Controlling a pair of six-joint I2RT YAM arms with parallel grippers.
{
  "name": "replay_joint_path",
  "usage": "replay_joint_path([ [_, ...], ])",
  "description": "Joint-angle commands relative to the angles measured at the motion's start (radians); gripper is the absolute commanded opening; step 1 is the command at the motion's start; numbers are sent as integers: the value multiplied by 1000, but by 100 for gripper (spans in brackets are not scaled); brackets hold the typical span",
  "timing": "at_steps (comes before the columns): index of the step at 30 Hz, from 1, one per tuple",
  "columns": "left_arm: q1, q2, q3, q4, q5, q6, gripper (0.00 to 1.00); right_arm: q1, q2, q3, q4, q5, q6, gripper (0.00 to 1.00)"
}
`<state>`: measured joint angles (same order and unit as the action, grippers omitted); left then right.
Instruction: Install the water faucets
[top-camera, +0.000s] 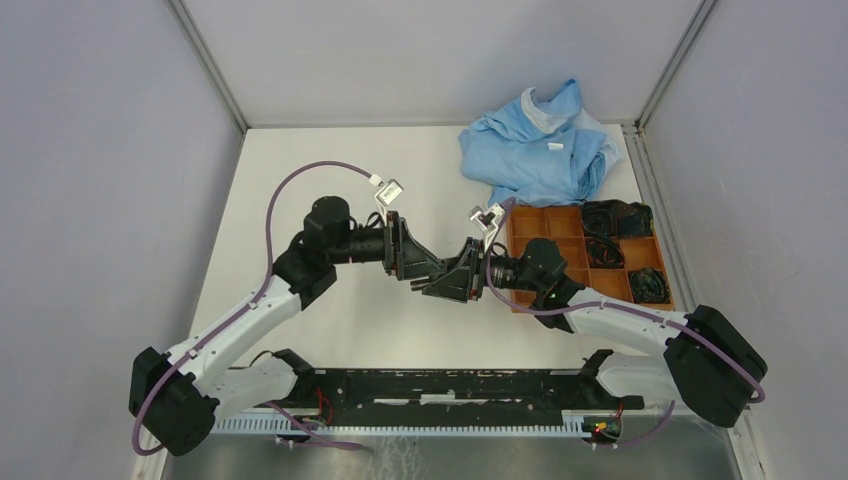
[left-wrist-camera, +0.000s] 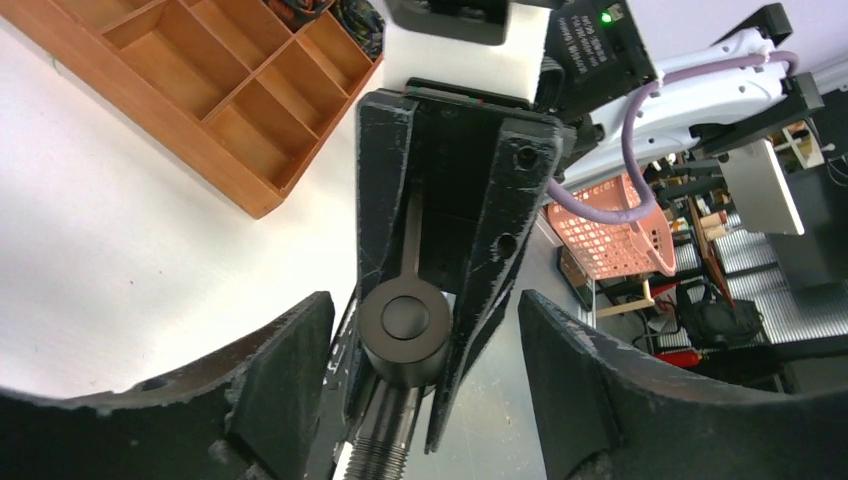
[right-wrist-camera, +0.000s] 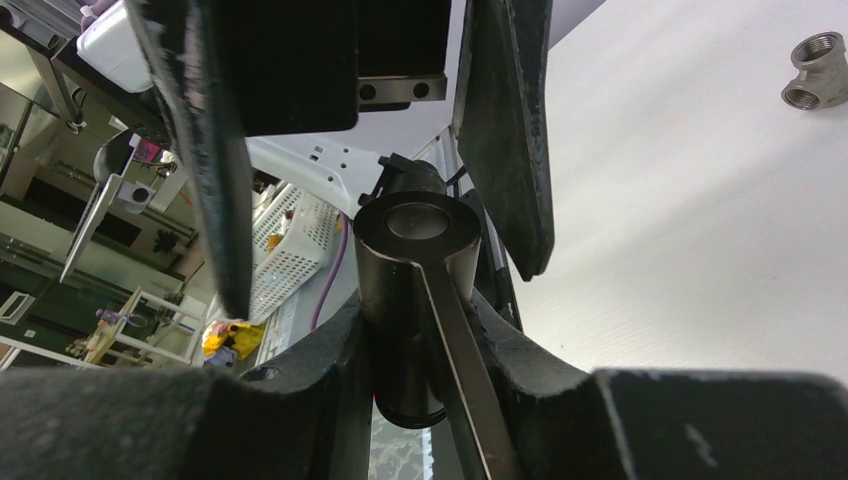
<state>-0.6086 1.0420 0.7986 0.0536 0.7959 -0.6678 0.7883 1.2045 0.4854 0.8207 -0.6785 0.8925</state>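
Note:
My right gripper (right-wrist-camera: 420, 340) is shut on a dark metal water faucet (right-wrist-camera: 410, 260), a round body with a thin flat lever. It is held above the middle of the table. In the left wrist view the faucet's (left-wrist-camera: 405, 330) round cap faces the camera and its threaded stem points down. My left gripper (left-wrist-camera: 422, 330) is open. Its fingers (right-wrist-camera: 505, 130) stand on either side of the faucet with gaps, not touching it. In the top view the two grippers, left (top-camera: 413, 267) and right (top-camera: 445, 280), meet tip to tip. A grey T-shaped pipe fitting (right-wrist-camera: 815, 70) lies loose on the white table.
An orange compartment tray (top-camera: 560, 225) sits at the right, with black items in its far-right cells. The same tray (left-wrist-camera: 230, 110) shows behind the right gripper. A crumpled blue cloth (top-camera: 540, 145) lies at the back right. Grey walls enclose the table.

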Motion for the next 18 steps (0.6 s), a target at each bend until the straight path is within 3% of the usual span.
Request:
replay_joint_path([
  [1, -3, -9, -24, 9, -18, 4, 71, 3, -19, 49, 90, -4, 2, 0],
  [10, -5, 0, -48, 75, 37, -46, 39, 4, -12, 46, 111, -4, 19, 0],
  [14, -6, -12, -60, 128, 34, -73, 5, 3, -13, 38, 114, -5, 19, 0],
  [17, -5, -26, -68, 162, 38, -81, 2, 3, -4, 30, 130, -27, 19, 2],
  [18, -5, -29, -67, 165, 38, -81, 2, 3, -1, 21, 146, -33, 26, 14],
])
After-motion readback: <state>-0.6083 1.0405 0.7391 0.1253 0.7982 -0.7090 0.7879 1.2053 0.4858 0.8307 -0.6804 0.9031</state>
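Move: The faucet is still gripped by the right fingers, its body about at that hand's own point. From the left hand, open around it, the faucet lies straight below by roughly 2 cm, neither ahead nor to a side. From the left hand too, the wooden box's middle is about 34 cm to the right, 8 cm farther out and some 25 cm lower; the pipe tee lies on the table, about 18 cm left, 15 cm ahead and 26 cm down. The faucet's black round body, held up in the air by the right hand, is taken between the left fingers: the left hand first sinks about 1.5 cm over it, then stays there while its fingers close from both sides and stop, pinching it. The right hand holds still, pointing left, and keeps its grip. ##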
